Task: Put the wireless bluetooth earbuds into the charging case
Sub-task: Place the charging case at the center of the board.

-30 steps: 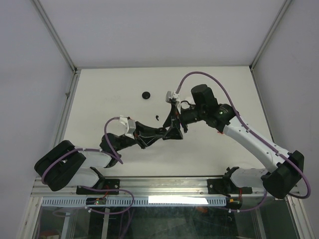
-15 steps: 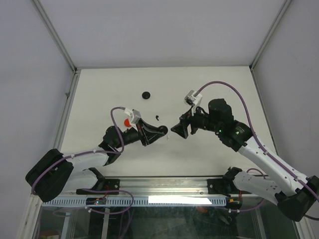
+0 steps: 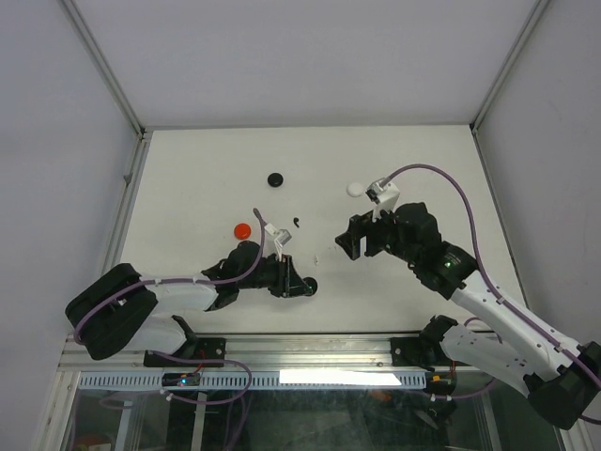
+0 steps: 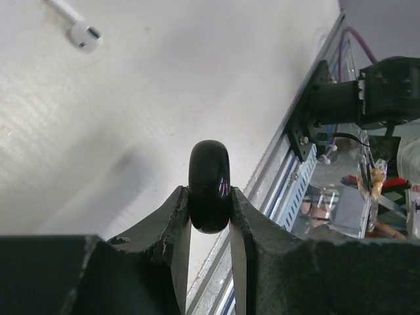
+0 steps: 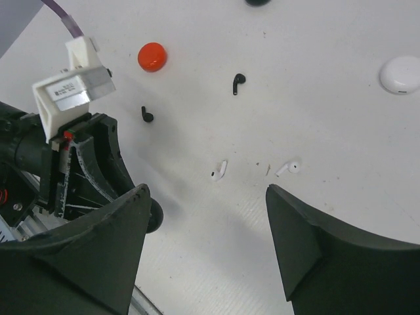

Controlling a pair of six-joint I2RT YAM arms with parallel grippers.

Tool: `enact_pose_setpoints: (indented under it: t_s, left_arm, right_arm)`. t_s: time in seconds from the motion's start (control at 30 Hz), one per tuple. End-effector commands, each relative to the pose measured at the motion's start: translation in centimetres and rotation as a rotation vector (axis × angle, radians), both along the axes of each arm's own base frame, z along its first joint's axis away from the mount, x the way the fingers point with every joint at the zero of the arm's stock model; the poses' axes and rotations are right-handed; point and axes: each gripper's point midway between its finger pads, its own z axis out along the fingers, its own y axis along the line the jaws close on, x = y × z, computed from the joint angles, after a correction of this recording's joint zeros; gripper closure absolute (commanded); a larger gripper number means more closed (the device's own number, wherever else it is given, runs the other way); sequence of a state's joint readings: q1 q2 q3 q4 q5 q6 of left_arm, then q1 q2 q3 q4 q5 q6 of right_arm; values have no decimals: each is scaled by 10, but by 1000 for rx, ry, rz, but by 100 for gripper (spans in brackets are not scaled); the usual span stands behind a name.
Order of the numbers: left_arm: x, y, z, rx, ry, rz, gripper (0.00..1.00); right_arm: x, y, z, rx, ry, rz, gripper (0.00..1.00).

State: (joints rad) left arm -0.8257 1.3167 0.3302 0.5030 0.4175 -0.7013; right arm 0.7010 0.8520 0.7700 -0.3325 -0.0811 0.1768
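My left gripper point(image 3: 302, 285) is shut on a black round charging case point(image 4: 210, 186), held edge-on low over the table near its front edge; the case also shows in the right wrist view point(image 5: 155, 216). My right gripper point(image 3: 353, 242) is open and empty point(image 5: 207, 197), above two white earbuds point(image 5: 219, 170) point(image 5: 287, 168). One white earbud shows in the left wrist view point(image 4: 82, 29) and as a speck in the top view point(image 3: 317, 257). Two black earbuds point(image 5: 238, 82) point(image 5: 147, 115) lie farther back; one shows from above point(image 3: 296, 224). No red earbud is in view.
A red disc point(image 3: 242, 229), a black disc point(image 3: 275, 178) and a white disc point(image 3: 355, 189) lie on the white table, behind the grippers. The metal rail of the front edge point(image 4: 289, 170) runs close to the left gripper.
The two grippers, close together at the table's middle a second ago, have parted. The left has moved toward the front edge with the black case; the right has drawn back to the right.
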Motion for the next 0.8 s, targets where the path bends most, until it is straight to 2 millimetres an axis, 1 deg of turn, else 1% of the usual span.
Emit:
enact_pose_setpoints:
  t_s: [0.0, 0.13, 0.17, 0.23, 0.3, 0.43, 0.6, 0.77]
  left_arm:
    - [8, -9, -5, 18, 119, 80, 78]
    - [11, -10, -19, 74, 166, 118, 76]
    - [12, -9, -21, 87, 173, 126, 74]
    - [11, -8, -34, 133, 205, 132, 70]
    - [11, -7, -38, 157, 222, 142, 65]
    - [14, 2, -43, 207, 228, 192, 59]
    - [24, 20, -33, 275, 185, 281, 48]
    - [38, 38, -18, 356, 117, 360, 37]
  right_arm:
    - [6, 0, 9, 60, -28, -51, 26]
    - [4, -2, 2, 56, -19, -56, 26]
    - [4, -3, 0, 55, -16, -59, 26]
    - [3, -4, -3, 50, -11, -60, 26]
    - [3, -4, -6, 46, -6, -59, 26]
    - [3, -7, -12, 33, -2, -70, 26]
    - [4, -11, -16, 16, -9, -84, 26]
    - [6, -14, -16, 2, -21, -99, 26]
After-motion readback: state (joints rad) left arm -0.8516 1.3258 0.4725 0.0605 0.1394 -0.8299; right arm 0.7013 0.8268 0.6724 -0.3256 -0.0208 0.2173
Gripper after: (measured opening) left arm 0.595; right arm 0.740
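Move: The black charging case is already in the left fingers; the bare spot it goes to is about 5 cm straight below them. From this hand the nearest white earbud is some 7 cm ahead and 3 cm right, the other white earbud about 11 ahead and 8 right, and the orange case roughly 14 ahead and 16 left, all about 6 cm lower. From the right hand the spot is around 8 cm back, 10 left and 19 below. The black charging case goes down onto the board in the left fingers, about 4.5 cm almost straight down, the fingers tipping further down as they sink. They then open off it and the hand backs away leftwards a few centimetres, slightly forward and up, turning counter-clockwise. The open, empty right hand sinks some 3.5 cm, drifting slightly right. ##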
